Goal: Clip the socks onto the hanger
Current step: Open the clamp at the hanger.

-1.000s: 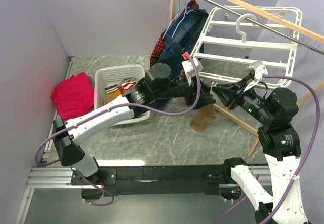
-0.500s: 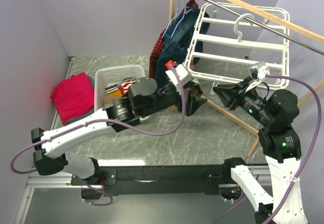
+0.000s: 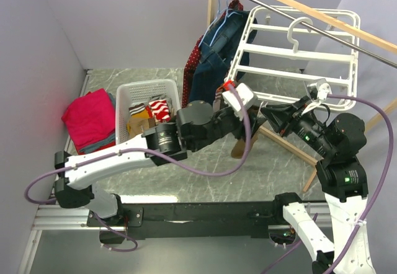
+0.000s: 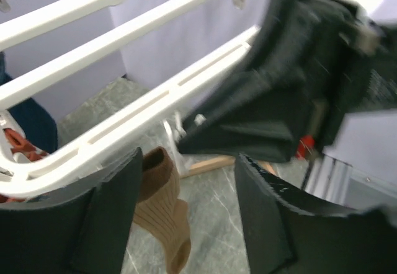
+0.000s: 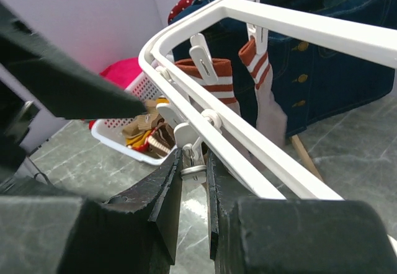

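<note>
The white hanger (image 3: 291, 54) hangs tilted from the metal rail; its bars cross the left wrist view (image 4: 124, 119) and the right wrist view (image 5: 279, 20). My right gripper (image 3: 265, 110) (image 5: 193, 181) is shut on a small white clip (image 5: 193, 162) at the frame's lower edge. A brown ribbed sock (image 3: 240, 147) (image 4: 158, 212) hangs just below that clip; I cannot tell whether the clip grips it. My left gripper (image 3: 249, 130) (image 4: 186, 224) is open, and the sock hangs beside its left finger. Two striped socks (image 5: 214, 79) hang clipped further along.
A white basket (image 3: 133, 91) (image 5: 111, 134) holds several more socks. A pink cloth (image 3: 90, 116) lies at the left wall. A navy garment (image 3: 211, 57) on a light-blue hanger (image 3: 226, 1) hangs from the wooden rack (image 3: 298, 7), whose lower bar (image 3: 291, 147) crosses the floor.
My left gripper has moved right, close under the hanger's lower edge beside the right gripper. The brown sock shows hanging again. The hanger has swung slightly. The right arm has barely moved.
</note>
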Available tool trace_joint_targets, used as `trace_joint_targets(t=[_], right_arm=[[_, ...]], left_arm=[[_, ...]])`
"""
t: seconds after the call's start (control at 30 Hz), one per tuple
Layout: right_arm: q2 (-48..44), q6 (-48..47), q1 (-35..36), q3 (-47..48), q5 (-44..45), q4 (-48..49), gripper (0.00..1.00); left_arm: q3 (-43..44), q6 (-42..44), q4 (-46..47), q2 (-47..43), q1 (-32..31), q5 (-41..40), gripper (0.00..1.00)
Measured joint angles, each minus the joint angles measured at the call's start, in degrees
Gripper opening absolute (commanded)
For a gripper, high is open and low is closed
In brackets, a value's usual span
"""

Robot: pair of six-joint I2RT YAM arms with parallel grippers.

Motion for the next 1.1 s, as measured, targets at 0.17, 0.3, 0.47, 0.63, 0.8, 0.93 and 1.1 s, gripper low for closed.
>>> trace_joint_targets(t=[0.17,0.3,0.47,0.63,0.8,0.93,1.1], right_arm=[[-2.4,-0.4,0.0,-3.8,0.0,2.1,0.04],[-2.7,-0.8,0.0,-4.5,0.0,2.5,0.03],[-2.7,-0.9,0.0,-4.5,0.0,3.1,0.03],[-2.7,-1.0,0.0,-4.5,0.1,2.6,0.04],[-2.7,-1.4,0.0,-4.5,0.2,2.5,0.04],[-2.7,-1.5,0.0,-4.5,0.2,2.5,0.04],[-2.7,-1.9,0.0,-4.5,0.3,2.7,0.04]], left_arm=[[4.7,-2.4,-0.7,4.0,0.1,-4.3,0.5],[9.2,-4.3,-2.3,6.5,0.1,-8.0,0.42],[12.9,-6.6,-5.6,8.7,0.2,-10.0,0.41],[12.9,-8.7,-7.5,8.7,0.2,-9.9,0.43],[12.9,-9.9,-7.7,8.7,0.1,-9.7,0.43],[13.0,-10.4,-8.0,8.6,0.1,-9.4,0.41],[13.4,-11.3,-10.1,8.6,-0.3,-8.6,0.5]])
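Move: The clamp on the hanger's near left corner is some 4 cm ahead of the left hand's open fingers and about 4 cm to their right, roughly level with them; the right hand already pinches this clamp right between its fingertips. The brown sock hangs about 4 cm ahead of the left hand, 2 cm right and 7 cm lower. The nearest striped sock is roughly 9 cm ahead of the left hand, 5 cm left and 5 cm below. The left hand reaches about 3 cm forward and 1.5 cm to the right towards the clamp, bobbing up 1.5 cm and back down, while it turns some 10 degrees counter-clockwise, tips down a little and draws its fingers in from about two-thirds to under half open, so that their tips end on either side of the clamp, with no touch to be made out. It then eases back about 1 cm, while the right hand keeps its pinch on the clamp after sinking about 1 cm at the outset. ##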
